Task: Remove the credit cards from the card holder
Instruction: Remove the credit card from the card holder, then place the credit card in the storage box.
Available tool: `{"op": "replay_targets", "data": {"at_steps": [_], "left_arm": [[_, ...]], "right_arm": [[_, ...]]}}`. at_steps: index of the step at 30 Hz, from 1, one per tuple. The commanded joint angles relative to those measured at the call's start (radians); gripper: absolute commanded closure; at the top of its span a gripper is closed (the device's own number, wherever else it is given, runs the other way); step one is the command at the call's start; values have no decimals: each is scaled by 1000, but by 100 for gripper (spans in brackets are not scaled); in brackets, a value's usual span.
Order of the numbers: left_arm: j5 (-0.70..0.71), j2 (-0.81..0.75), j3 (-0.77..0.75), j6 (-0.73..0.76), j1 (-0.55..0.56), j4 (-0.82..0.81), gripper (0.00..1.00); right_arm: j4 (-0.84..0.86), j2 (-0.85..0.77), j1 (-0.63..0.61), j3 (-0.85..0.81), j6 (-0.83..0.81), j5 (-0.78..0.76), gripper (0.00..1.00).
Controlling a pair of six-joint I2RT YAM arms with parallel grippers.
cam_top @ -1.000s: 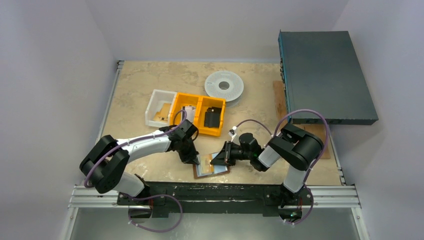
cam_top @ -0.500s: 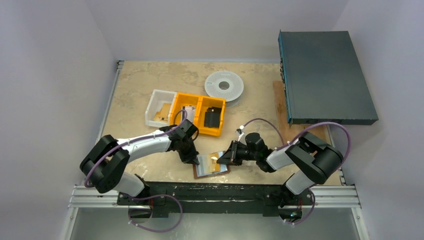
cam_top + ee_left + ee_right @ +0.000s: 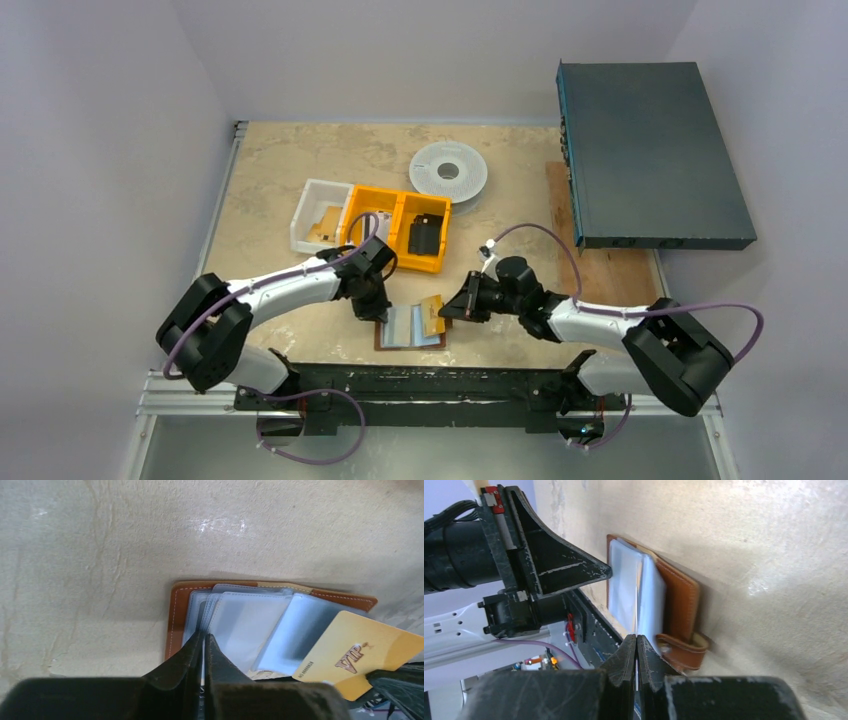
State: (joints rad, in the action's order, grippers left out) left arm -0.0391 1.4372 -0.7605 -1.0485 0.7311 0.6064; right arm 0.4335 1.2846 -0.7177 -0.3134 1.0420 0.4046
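The card holder (image 3: 383, 343), brown leather with clear plastic sleeves, lies open near the table's front edge. In the left wrist view the card holder (image 3: 177, 611) shows its sleeves fanned out. My left gripper (image 3: 377, 314) is shut, and its tips (image 3: 204, 636) rest on the left sleeves. My right gripper (image 3: 448, 308) is shut on a gold credit card (image 3: 433, 314) at the holder's right side. That card (image 3: 360, 655) reads "VIP" and sticks out to the right of the sleeves. The right wrist view has the card (image 3: 638, 615) edge-on between its fingers (image 3: 637, 639), beside the holder (image 3: 679, 600).
An orange two-part bin (image 3: 383, 207) holding a black item (image 3: 425, 235) stands behind the holder, with a white bin (image 3: 305, 212) to its left. A white spool (image 3: 450, 172) lies further back. A dark box (image 3: 650, 150) overhangs a wooden board (image 3: 610, 275) at the right.
The right arm has stretched out to the right and its gripper has lifted the gold card up and slightly rightward. The holder now lies flatter. The left gripper stays on it.
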Motion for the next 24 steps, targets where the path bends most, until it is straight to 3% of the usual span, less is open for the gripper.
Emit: {"op": "replay_targets", "data": {"at_steps": [1,5,9,14,17,24], "left_arm": [[44,-76,-53,84,-9,40,90],[13,-186,-76,123,-18,55,55],[-62,-293,-76,181,-87,36,28],[-191,-402,-79,270,-218,1,24],[-338,-431,-64,288,-305,-68,24],[-628,-408,-9,232,-424,-281,31]], "right_arm": [[-89,-56,4,-86,-31,-17,100],[-143,-71,4,-160,-36,-12,100],[-171,-39,9,-251,-37,21,100],[-152,30,38,-365,-29,99,100],[-112,78,63,-424,-6,184,100],[2,152,91,-504,68,316,100]]}}
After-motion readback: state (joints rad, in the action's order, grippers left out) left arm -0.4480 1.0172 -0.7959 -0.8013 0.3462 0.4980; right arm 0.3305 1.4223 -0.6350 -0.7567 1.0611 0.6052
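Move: From the left hand, the VIP card already gripped by the right fingers lies about 10 cm right, level fore-and-aft and 3 cm higher. The open card holder's middle is 5 cm right, 2 back and 2 below; the orange tray's middle is 17 cm ahead, 3 right, about level in height. For the right hand, the left gripper is some 12 cm to the left, 0 ahead, 4 below; the holder's middle is 6 left, 2 back, 5 below. Rising off the holder's clear sleeves, the left hand climbs about 15 cm and reaches some 6 forward, opening its fingers wide and tilting them forward and right towards the card. The right hand keeps its shut grip on the card's edge and carries it up some 12 cm, forward and to the left, to meet the opening left gripper in front of the tray. ##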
